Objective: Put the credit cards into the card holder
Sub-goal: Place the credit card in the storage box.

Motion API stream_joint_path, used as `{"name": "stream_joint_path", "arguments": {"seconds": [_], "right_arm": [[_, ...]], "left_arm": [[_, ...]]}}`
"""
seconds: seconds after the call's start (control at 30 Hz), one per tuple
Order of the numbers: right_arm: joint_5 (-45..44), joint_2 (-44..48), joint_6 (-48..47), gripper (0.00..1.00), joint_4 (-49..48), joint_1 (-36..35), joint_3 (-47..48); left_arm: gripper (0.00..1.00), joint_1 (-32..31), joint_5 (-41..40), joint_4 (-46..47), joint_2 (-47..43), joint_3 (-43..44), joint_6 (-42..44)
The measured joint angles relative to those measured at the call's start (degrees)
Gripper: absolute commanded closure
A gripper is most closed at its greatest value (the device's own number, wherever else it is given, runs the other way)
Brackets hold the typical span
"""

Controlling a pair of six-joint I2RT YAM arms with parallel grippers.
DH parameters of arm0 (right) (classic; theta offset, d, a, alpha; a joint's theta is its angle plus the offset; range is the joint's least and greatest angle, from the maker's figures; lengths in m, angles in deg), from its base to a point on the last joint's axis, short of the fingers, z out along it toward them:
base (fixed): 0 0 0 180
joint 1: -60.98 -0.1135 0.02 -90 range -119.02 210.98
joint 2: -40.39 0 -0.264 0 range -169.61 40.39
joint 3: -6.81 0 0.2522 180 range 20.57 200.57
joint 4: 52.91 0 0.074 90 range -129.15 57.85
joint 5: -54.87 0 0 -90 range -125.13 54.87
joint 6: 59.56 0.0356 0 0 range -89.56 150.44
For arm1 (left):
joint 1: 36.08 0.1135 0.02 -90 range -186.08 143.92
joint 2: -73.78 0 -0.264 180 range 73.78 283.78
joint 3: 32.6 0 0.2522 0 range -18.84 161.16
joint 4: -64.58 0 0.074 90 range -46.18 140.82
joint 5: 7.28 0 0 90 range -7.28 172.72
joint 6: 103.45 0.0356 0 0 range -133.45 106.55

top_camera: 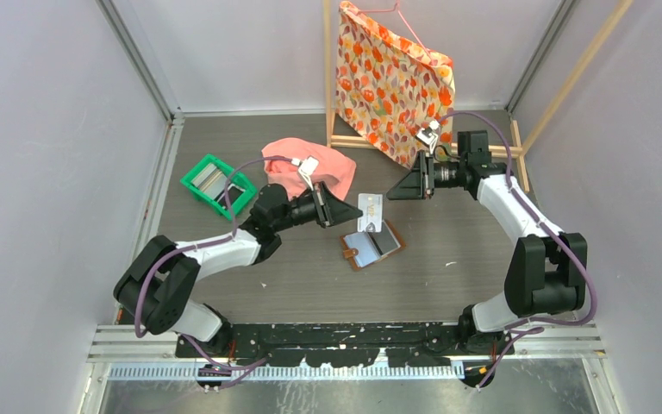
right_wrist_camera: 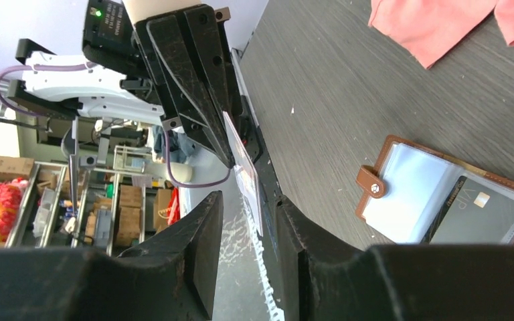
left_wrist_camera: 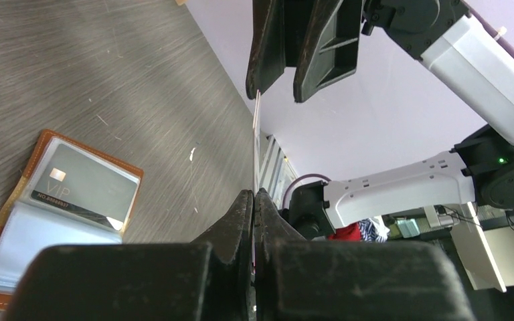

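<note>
The brown card holder lies open on the table, pale pockets up, with a grey VIP credit card in one pocket. My left gripper is shut on a white credit card, held flat above the holder. In the left wrist view this card rises from my shut left gripper toward the right gripper. My right gripper stands open, and the card's free end is just short of its fingertips. More credit cards stand in the green tray.
A pink cloth lies behind the left arm, beside the green tray. A floral cloth hangs on a wooden rack at the back, close behind the right arm. Grey walls enclose the table.
</note>
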Motion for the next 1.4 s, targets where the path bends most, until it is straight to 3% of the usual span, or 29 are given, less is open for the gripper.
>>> {"name": "stream_joint_path", "arguments": {"seconds": [0.43, 1.1, 1.2, 1.3, 1.4], "right_arm": [[2.27, 0.17, -23.63, 0.59, 21.46, -1.86, 4.35], [1.11, 0.15, -29.99, 0.59, 26.97, -4.48, 5.55], [-0.02, 0.15, -31.5, 0.59, 28.37, -4.48, 6.25], [-2.21, 0.15, -32.79, 0.59, 29.46, -4.48, 7.02], [-4.61, 0.11, -33.79, 0.59, 30.27, -4.48, 7.56]], "left_arm": [[1.0, 7.52, 13.38, 1.64, -3.02, -1.11, -0.17], [1.0, 9.94, 21.46, 2.03, -3.72, -1.03, -0.24], [1.0, 12.96, 23.58, -5.25, -6.01, 0.2, 3.23], [1.0, 18.03, 23.5, -26.73, -9.77, 6.67, 14.53], [1.0, 24.72, 16.85, -54.34, -12.04, 19.56, 31.95]]}}
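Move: For the card pinched in the left hand, the green storage box lies about 36 cm to that hand's left and 15 cm ahead, some 20 cm below. The pink towel is roughly 11 cm left and 16 cm ahead, and the open card holder 4 cm right and 2 cm back, both on the table. From the right hand the holder is about 5 cm back and 3 cm left, and the box some 43 cm left and 11 cm ahead. The card, still pinched in the shut left fingers, is drawn left from the right gripper's tips by about 3 cm, rising and easing back slightly; after a near pause the left arm swings it quickly left and forward towards the green box, ending about 11 cm left of its start, its left side tipping up. The right hand, fingers staying apart, backs some 4 cm over the holder, turning about 10 degrees counter-clockwise. ##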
